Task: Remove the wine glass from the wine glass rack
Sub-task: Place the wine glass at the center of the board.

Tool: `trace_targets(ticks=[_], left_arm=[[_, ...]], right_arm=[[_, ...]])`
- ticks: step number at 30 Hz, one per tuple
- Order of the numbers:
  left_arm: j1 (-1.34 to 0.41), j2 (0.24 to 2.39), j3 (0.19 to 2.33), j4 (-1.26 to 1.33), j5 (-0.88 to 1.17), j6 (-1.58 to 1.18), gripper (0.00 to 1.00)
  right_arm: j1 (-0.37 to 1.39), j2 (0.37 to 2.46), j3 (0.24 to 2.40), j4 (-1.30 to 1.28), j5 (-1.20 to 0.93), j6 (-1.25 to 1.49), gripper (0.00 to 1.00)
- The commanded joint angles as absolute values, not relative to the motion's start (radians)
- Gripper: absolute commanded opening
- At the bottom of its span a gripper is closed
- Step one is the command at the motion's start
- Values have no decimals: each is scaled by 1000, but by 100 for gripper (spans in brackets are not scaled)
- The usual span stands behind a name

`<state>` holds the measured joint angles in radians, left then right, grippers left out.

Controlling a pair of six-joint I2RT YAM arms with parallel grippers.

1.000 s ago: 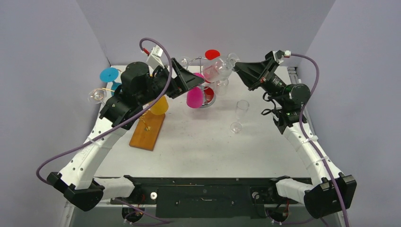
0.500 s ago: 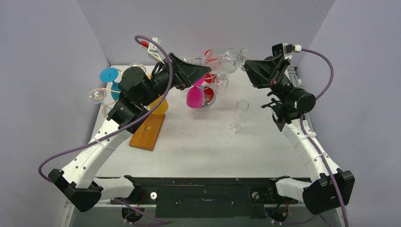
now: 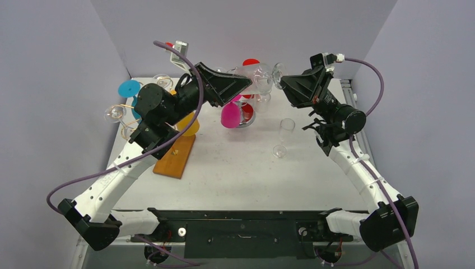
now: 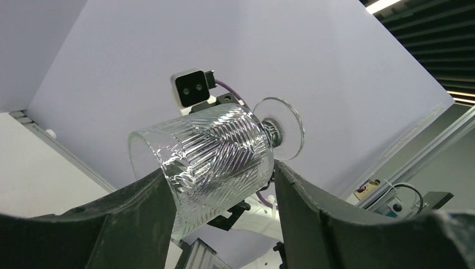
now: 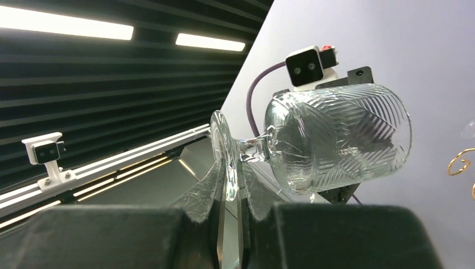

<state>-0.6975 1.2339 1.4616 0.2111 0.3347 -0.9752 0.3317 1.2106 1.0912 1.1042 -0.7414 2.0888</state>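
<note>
A clear cut-glass wine glass [image 3: 259, 75] hangs sideways in the air above the chrome wine glass rack [image 3: 246, 120]. My right gripper [image 3: 282, 78] is shut on the rim of its round foot [image 5: 224, 151], which stands edge-on between the pads. My left gripper [image 3: 246, 83] reaches in from the other side. In the left wrist view the patterned bowl [image 4: 213, 157] lies between the left gripper's [image 4: 219, 171] two fingers, and both are still closing on it. In the right wrist view the bowl [image 5: 341, 137] points away from the right gripper [image 5: 234, 168].
A pink glass [image 3: 230, 115] and a red one [image 3: 251, 63] hang on the chrome rack. At the left a gold wire rack on a wooden base [image 3: 175, 154] carries a blue [image 3: 129, 88], a clear [image 3: 113, 113] and a yellow glass [image 3: 189, 124]. A flute [image 3: 285, 131] stands right of centre.
The right gripper has carried the clear glass up off the rack and turned it level. The left gripper has risen to it, and its jaws have narrowed round the bowl.
</note>
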Motion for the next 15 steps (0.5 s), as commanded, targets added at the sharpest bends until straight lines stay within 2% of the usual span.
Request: trace_targets(ticks=[1, 6, 11, 14, 15], left_arm=[[-711, 1225, 1444, 353, 412, -961, 55], [-712, 1209, 1394, 455, 447, -999, 40], [-718, 1187, 1369, 496, 457, -1021, 17], [-728, 1184, 1373, 482, 457, -1019, 7], [-731, 1181, 1374, 462, 454, -1011, 1]], right_arm=[[356, 1226, 1105, 1221, -703, 2423, 0], [367, 1241, 1087, 1249, -679, 2456, 0], [367, 1246, 1062, 1243, -670, 2456, 0], [367, 1247, 1048, 1223, -670, 2441, 0], [367, 1247, 1043, 1214, -672, 2425, 0]])
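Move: Just off the left fingertips, the wine glass lies on its side in the air, its middle about 4 cm to the right, 2 cm ahead and 2 cm above. From the right hand, which already pinches its foot, that middle is some 6 cm left, 1 cm ahead and 2 cm up. Well below the right hand, the silver rack stands about 25 cm ahead and 9 cm left, the standing flute about 9 cm ahead and 6 cm right. Closing from over half open to nearly shut, the left fingers pinch the near wall of the bowl at its rim, one inside and one outside. Meanwhile the left hand draws back about 4 cm and slightly up, mostly late on, its wrist turning some 10 degrees clockwise and tipping up. The right hand stays nearly in place, keeping hold of the foot. ##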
